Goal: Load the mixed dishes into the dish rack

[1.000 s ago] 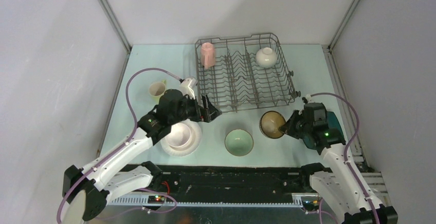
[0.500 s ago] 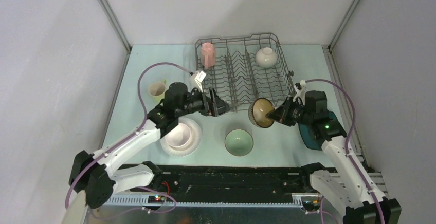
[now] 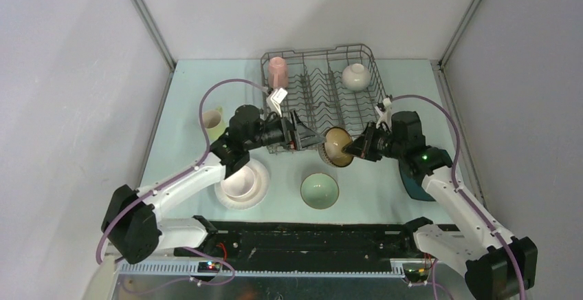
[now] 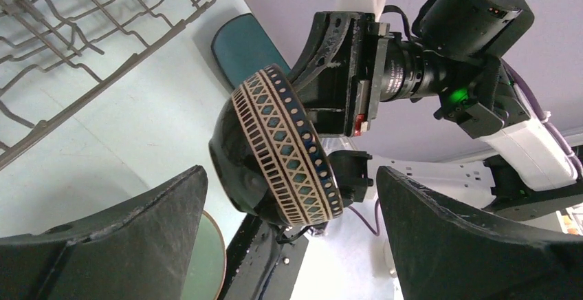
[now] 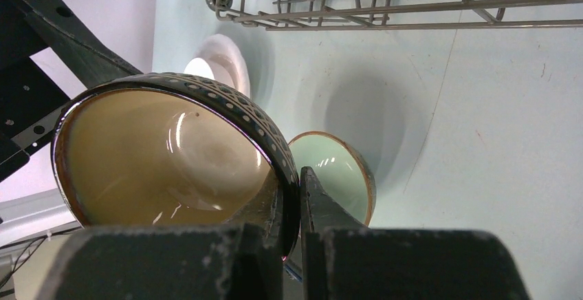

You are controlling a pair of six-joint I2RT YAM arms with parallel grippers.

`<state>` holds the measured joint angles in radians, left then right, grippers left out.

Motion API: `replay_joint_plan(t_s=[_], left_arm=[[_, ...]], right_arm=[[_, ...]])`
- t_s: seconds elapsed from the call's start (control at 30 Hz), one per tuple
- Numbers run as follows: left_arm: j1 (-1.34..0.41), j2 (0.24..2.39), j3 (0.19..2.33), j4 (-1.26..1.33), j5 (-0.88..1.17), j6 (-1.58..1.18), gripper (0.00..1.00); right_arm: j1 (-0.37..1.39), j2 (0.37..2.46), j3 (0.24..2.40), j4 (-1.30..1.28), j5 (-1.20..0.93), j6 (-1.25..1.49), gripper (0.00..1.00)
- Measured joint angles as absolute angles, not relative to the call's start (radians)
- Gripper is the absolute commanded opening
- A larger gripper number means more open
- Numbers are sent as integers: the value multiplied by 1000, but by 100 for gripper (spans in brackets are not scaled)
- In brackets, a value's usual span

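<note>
My right gripper (image 3: 355, 150) is shut on the rim of the brown bowl (image 3: 336, 148) and holds it tipped on its side, above the table at the dish rack's (image 3: 323, 100) front edge. The pinch shows in the right wrist view (image 5: 292, 193), with the bowl's tan inside (image 5: 165, 155) to the left. My left gripper (image 3: 307, 137) is open and empty, facing the bowl's patterned outside (image 4: 282, 152) from the left, apart from it. A pink mug (image 3: 278, 71) and a white bowl (image 3: 355, 76) sit in the rack.
A pale green bowl (image 3: 319, 190) stands on the table below the held bowl. A pale pink bowl (image 3: 238, 179) sits on the white plate (image 3: 242, 199). The yellow-green mug (image 3: 213, 119) is at the left. The dark teal plate (image 3: 411, 184) lies partly under my right arm.
My right gripper lifted the brown bowl off the table and carried it left to the rack's front. My left gripper swung right toward it, still open.
</note>
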<state>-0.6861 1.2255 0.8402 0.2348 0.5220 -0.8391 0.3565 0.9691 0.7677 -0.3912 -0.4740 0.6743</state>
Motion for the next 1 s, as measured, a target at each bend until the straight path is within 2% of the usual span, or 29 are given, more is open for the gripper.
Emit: replay_joint_plan(t_s=[0.63,0.77,0.87,0.9,0.93,0.97,1.0], left_arm=[[-693,1304,844,270,581,-894,91],[-695,1314,845,277,603,-910,84],[-694,1322,845,284,611,-920,59],[-693,1324,845,285,614,-927,47],[-691,1327,845,287,614,-936,40],[-689,1330,845,290,614,-941,26],[-688,1332,845,294,614,-943,20]], right_arm=[[367,1008,790,-350,-467,682,0],[376,1020,790,-330,-467,686,0],[383,1028,790,-312,-467,690,0],[383,1030,791,-309,-465,688,0],[383,1033,791,-306,-460,687,7],[383,1036,793,-304,-458,687,11],[383,1040,793,-302,-458,688,18]])
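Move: The brown bowl, pinched at its rim by the right gripper, lies about 6 cm to the left gripper's right, some 2 cm back and 3 cm below. The green bowl stands about 11 cm back from the left gripper, level sideways and some 17 cm down; the dish rack's middle is roughly 22 cm ahead, 2 cm right and 15 cm down. From the right gripper, the brown bowl's middle is about 5 cm left and 1 cm ahead. Ease the wide-open left gripper about 2 cm down and a little less to the right, rolling it slightly, so its fingers straddle the brown bowl's outside, then close them by about a quarter until they clasp both sides. Keep the right gripper's pinch on the rim and feed the bowl forward and left, about 2 cm, into the left fingers. ##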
